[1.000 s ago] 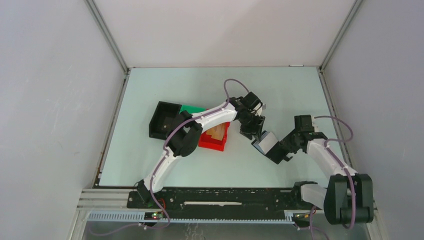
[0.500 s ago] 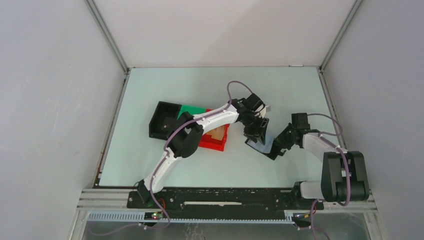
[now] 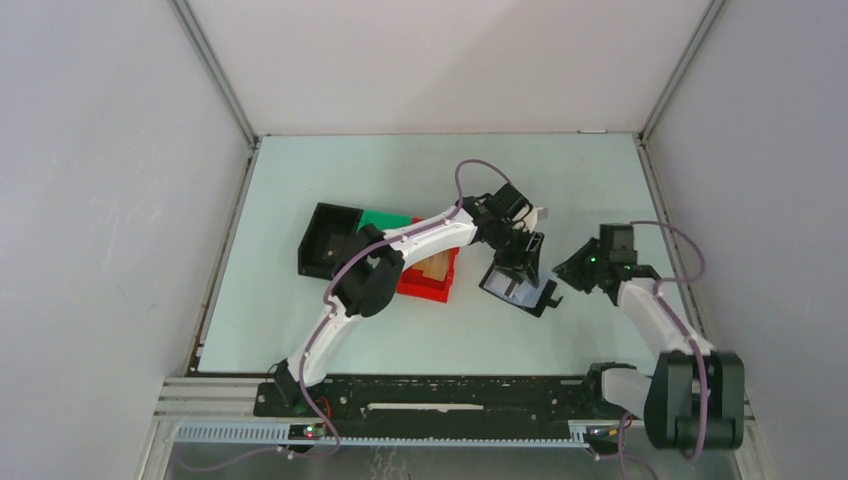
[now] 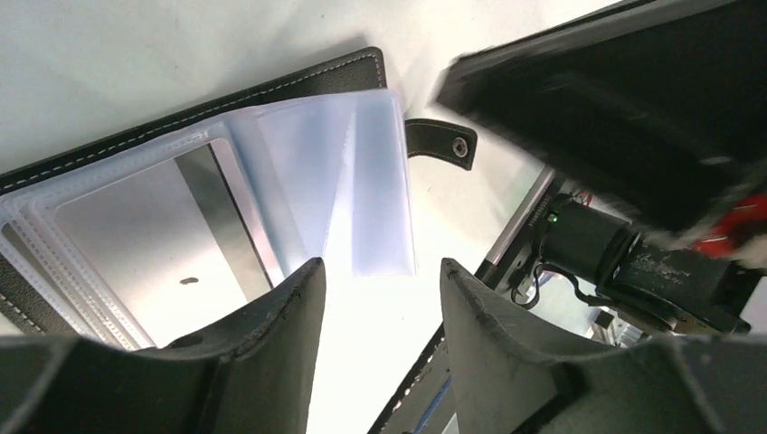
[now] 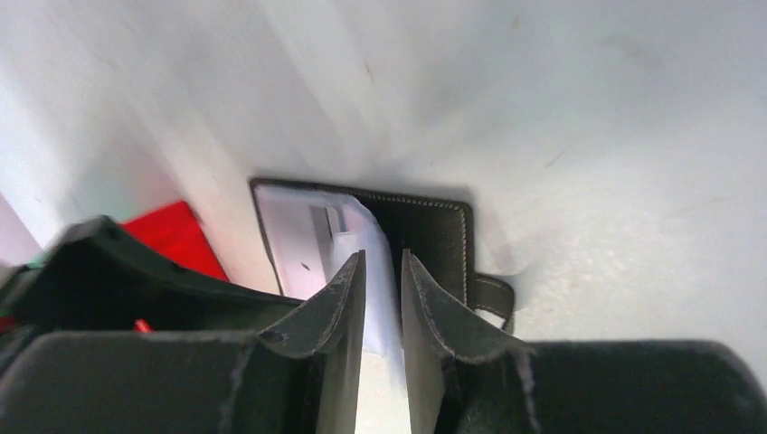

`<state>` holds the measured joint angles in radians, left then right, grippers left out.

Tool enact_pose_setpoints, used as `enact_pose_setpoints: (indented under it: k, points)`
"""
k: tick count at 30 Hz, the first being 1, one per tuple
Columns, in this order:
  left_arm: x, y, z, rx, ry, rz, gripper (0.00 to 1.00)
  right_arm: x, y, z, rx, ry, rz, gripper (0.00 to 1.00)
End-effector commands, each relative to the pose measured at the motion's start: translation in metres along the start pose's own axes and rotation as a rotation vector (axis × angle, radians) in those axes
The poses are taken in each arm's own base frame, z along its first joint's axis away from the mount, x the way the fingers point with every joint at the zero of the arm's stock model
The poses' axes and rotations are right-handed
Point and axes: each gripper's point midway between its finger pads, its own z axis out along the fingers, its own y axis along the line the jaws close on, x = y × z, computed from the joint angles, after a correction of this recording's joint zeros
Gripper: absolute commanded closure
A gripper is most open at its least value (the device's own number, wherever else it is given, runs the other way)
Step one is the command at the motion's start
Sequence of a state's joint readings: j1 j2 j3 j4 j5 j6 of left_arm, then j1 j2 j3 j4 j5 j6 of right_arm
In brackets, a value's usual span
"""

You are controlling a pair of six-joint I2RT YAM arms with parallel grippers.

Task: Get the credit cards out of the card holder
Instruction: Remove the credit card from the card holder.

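Note:
The black card holder (image 3: 512, 287) lies open on the table, its clear plastic sleeves fanned up (image 4: 362, 181) and its snap strap (image 4: 443, 145) sticking out. A shiny grey credit card (image 4: 136, 244) sits inside a sleeve, also seen from the right wrist (image 5: 303, 244). My left gripper (image 3: 522, 262) hovers just over the holder, open, with nothing between its fingers (image 4: 380, 271). My right gripper (image 3: 572, 272) stands a little to the right of the holder, apart from it. Its jaws (image 5: 382, 262) keep a narrow gap, with the pale sleeves showing beyond it.
A red bin (image 3: 430, 277) holding wooden pieces sits left of the holder, under the left arm. A green bin (image 3: 385, 218) and a black box-shaped bin (image 3: 328, 240) stand further left. Enclosure walls border the table on three sides.
A second ago the holder was held by the right gripper only. It now lies open on the table, and the right gripper has let go and drawn back to the right.

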<state>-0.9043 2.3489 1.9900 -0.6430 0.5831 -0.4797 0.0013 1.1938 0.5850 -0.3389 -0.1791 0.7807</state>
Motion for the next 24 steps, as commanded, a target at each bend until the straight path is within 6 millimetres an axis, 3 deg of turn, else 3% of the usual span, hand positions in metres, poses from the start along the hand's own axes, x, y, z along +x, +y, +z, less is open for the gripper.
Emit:
enact_pose_setpoints:
  k: [1,5,9,13,16,19,21,24]
  points:
    - [-0.003,-0.024,-0.007,0.065,-0.021,0.018,0.45,-0.027,-0.011,-0.033,0.012,-0.128,0.005,0.7]
    - [0.006,-0.033,0.004,0.103,0.015,0.014,0.45,-0.033,-0.01,-0.052,-0.014,-0.179,0.014,0.69]
    - [0.014,-0.057,0.007,0.181,0.045,0.04,0.45,-0.03,0.0,-0.06,-0.064,-0.173,0.038,0.69]
    - [0.008,-0.077,-0.022,0.268,0.025,0.035,0.45,-0.027,0.007,-0.062,-0.097,-0.158,0.052,0.69]
    - [-0.012,-0.065,-0.059,0.272,-0.077,0.013,0.44,-0.026,0.01,-0.062,-0.112,-0.145,0.05,0.69]
    - [-0.025,-0.035,-0.084,0.228,-0.158,-0.057,0.46,-0.021,0.015,-0.059,-0.137,-0.112,0.035,0.71]
    - [-0.027,-0.007,-0.088,0.147,-0.188,-0.107,0.48,-0.016,0.023,-0.056,-0.159,-0.091,0.021,0.73]
    - [-0.026,0.019,-0.083,0.073,-0.179,-0.144,0.49,-0.004,0.04,-0.047,-0.188,-0.061,-0.016,0.73]
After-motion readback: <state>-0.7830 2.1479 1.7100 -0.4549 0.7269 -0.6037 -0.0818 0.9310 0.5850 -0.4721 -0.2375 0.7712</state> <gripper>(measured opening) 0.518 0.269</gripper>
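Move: The open card holder lies almost directly under the left hand, its middle about 2 cm to the left, level in reach and 7 cm below. The credit card in its left half is roughly 4 cm left and 2 cm ahead; the red bin stands some 21 cm left and 6 cm farther out. From the right hand, the holder's middle is about 7 cm left, 2 cm back and 5 cm below, with its strap some 5 cm back and 1 cm right. The nearly shut right fingertips come free of the holder's raised clear page, rising about 5 cm and swinging 3.5 cm right, then hover and ease partly back left. The left hand, open throughout, backs off some 4 cm while climbing and drifting right, then sweeps left and forward away from the holder, ending about 4 cm higher. ##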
